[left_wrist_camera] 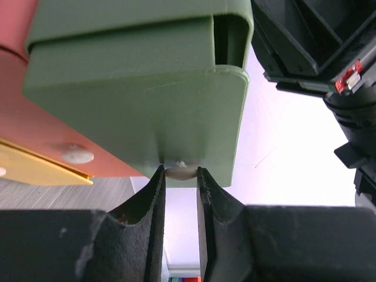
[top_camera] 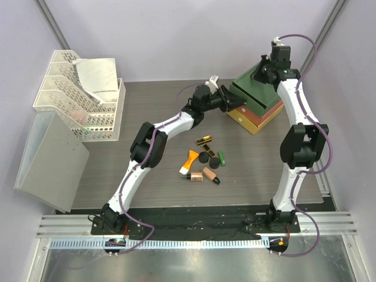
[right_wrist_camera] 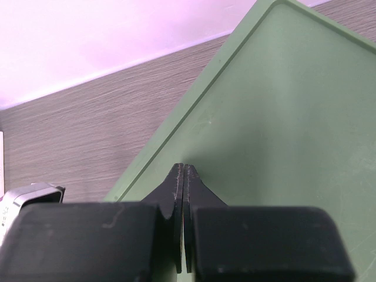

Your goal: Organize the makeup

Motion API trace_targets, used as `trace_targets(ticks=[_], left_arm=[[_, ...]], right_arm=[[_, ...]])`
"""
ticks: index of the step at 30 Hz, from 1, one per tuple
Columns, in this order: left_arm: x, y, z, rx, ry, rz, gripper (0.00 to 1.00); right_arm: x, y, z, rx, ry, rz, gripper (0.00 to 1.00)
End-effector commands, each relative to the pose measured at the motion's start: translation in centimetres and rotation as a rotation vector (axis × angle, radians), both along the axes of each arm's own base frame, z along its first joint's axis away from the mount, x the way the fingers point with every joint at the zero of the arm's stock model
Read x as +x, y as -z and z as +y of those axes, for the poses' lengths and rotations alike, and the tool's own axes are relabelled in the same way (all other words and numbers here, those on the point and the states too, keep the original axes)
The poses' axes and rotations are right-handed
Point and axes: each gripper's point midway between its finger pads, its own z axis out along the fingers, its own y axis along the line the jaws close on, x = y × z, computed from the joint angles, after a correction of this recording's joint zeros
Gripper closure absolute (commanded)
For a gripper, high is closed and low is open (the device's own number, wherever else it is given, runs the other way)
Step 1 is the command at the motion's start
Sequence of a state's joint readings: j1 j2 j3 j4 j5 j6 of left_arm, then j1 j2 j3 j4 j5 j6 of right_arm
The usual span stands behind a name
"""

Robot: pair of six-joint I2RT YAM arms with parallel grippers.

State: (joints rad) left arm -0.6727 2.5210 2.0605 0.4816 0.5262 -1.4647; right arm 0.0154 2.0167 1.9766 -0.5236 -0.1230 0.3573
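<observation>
The makeup lies loose mid-table: an orange tube, a peach bottle, black-gold sticks, two black compacts and a green tube. Behind it stands the stacked drawer box. My left gripper is shut on the white knob of the green top drawer, whose front stands slightly out from its housing. The orange drawer and the yellow drawer sit below. My right gripper is shut, its tips down on the box's green top.
White mesh racks holding a paper stand at the back left, with a grey panel in front of them. The right arm's wrist hangs close beside the green drawer.
</observation>
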Motion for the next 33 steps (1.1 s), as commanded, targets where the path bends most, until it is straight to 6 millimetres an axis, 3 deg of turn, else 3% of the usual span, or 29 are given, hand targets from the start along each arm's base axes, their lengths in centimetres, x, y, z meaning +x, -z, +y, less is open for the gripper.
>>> trace_targets(ticks=[1,3,8,9,16,33], left_arm=[[-2.1,-3.3,0.8,0.003,0.051,-0.088,1.00],[-2.6,-4.1,1.3,0.007,0.059,-0.108,1.00],[-4.6,-3.0,2.0,0.047,0.126,-0.105,1.00],[-5.2,-3.5,2.3,0.048,0.140,-0.112,1.00],[-7.0,-1.8,3.4,0.105,0.168,-0.096,1.00],[-8.7,-0.8,4.8,0.164,0.176,-0.080,1.00]], right_arm=[[-5.9,12.7,-0.4,-0.050,-0.018,0.442,0.99],[-5.9,12.7,-0.3,-0.050,-0.020,0.442,0.99],[-5.9,12.7,-0.4,-0.055,-0.023,0.440,0.99],[-5.8,12.6,-0.4,-0.056,-0.021,0.438,0.99],[-5.7,12.4,-0.5,-0.055,-0.022,0.436,0.99],[-6.0,12.8,-0.3,-0.050,-0.032,0.447,0.99]])
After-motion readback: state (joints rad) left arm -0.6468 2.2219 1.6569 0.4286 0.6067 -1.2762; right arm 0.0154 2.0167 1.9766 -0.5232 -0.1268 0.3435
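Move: The left hand already pinches the green drawer's knob, so the knob lies right at its finger pads. The coral drawer's knob is close by, roughly 5 cm below. Out on the table, about 13 cm lower, the gold-and-black tube lies some 16 cm back and 15 cm left of this hand, and the green tube about 24 cm back and 7 cm left. From the right hand the green knob lies about 11 cm back, 4 cm left and 3 cm down. Back and to its left in equal parts, about 7 cm in all along the slant, the left hand draws the green drawer out by its knob, quicker at first and then easing. Its grip stays shut on the knob while the fingers tip down roughly 10 degrees. The right hand stays in place, closed fingertips resting on the green top near its far left edge. ##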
